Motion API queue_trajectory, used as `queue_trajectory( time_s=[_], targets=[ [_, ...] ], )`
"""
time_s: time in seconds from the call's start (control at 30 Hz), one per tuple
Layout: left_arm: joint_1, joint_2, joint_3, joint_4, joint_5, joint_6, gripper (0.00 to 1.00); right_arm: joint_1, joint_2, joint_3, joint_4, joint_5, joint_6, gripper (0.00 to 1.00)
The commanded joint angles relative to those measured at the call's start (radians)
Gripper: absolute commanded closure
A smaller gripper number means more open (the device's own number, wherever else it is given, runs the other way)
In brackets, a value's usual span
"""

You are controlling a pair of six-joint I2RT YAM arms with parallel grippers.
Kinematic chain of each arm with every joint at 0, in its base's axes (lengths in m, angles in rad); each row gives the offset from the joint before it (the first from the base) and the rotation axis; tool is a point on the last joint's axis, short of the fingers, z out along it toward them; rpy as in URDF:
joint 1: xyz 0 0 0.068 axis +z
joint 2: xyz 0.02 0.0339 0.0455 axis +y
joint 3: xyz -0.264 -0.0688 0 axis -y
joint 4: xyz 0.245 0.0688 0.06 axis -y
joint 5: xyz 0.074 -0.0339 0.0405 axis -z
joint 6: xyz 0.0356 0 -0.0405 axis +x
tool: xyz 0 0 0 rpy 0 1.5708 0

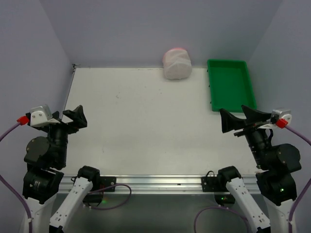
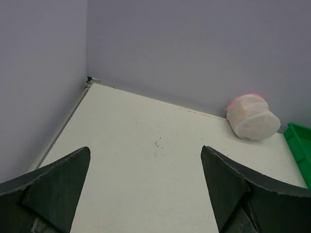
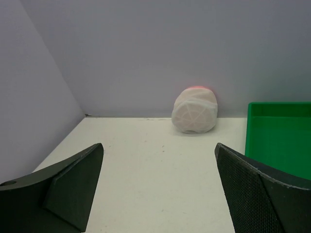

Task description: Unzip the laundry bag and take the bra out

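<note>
The laundry bag is a small round white mesh bag with a pink zip edge. It lies at the far edge of the table against the back wall, just left of the green tray. It also shows in the left wrist view and the right wrist view. It looks closed. The bra is hidden. My left gripper is open and empty near the table's left edge. My right gripper is open and empty near the right edge. Both are far from the bag.
A green tray lies at the far right of the white table, and it shows in the right wrist view. Lavender walls close the left, back and right sides. A metal rail runs along the near edge.
</note>
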State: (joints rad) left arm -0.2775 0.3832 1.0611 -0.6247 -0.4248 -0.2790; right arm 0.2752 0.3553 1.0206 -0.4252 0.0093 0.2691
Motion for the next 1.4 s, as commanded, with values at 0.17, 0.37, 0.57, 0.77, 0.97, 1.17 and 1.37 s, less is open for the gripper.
queue_trajectory(
  time_s=[0.17, 0.37, 0.57, 0.77, 0.97, 1.17, 1.37],
  targets=[
    [-0.005, 0.088, -0.081, 0.049, 0.046, -0.017, 0.0, 0.004, 0.186, -0.022, 0.006, 0.006, 0.116, 0.01],
    [-0.005, 0.178, -0.167, 0.117, 0.063, -0.019, 0.0, 0.004, 0.44, 0.021, 0.134, -0.14, 0.275, 0.01],
    [-0.005, 0.252, -0.246, 0.236, 0.066, -0.006, 0.0, 0.004, 0.859, 0.171, 0.213, -0.006, 0.43, 0.01],
    [-0.005, 0.298, -0.308, 0.324, 0.009, 0.0, 0.0, 0.004, 1.29, 0.429, 0.227, 0.139, 0.584, 0.01],
    [0.0, 0.276, -0.404, 0.43, -0.042, -0.008, 0.0, 0.005, 1.576, 0.685, 0.25, 0.175, 0.723, 0.01],
    [0.017, 0.278, -0.451, 0.47, -0.071, 0.008, 0.0, 0.005, 1.789, 0.86, 0.304, 0.209, 0.78, 0.01],
    [0.044, 0.321, -0.46, 0.484, -0.025, 0.011, 0.0, 0.004, 1.925, 0.892, 0.529, 0.161, 0.772, 0.04]
  ],
)
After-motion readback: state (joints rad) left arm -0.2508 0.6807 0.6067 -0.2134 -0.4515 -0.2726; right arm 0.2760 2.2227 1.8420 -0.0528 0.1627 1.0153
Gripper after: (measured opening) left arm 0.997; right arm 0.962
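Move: The laundry bag lies about 49 cm ahead of the right hand, 8 cm to its left and some 35 cm below. The green bin stands roughly 41 cm ahead of that hand, 17 cm to its right and 38 cm below. From the left hand, the bag is some 48 cm ahead, 34 cm to the right and 32 cm lower. Open right hand swoops some 45 cm forward and down towards the laundry bag, fingers tipping down; left hand sinks. ##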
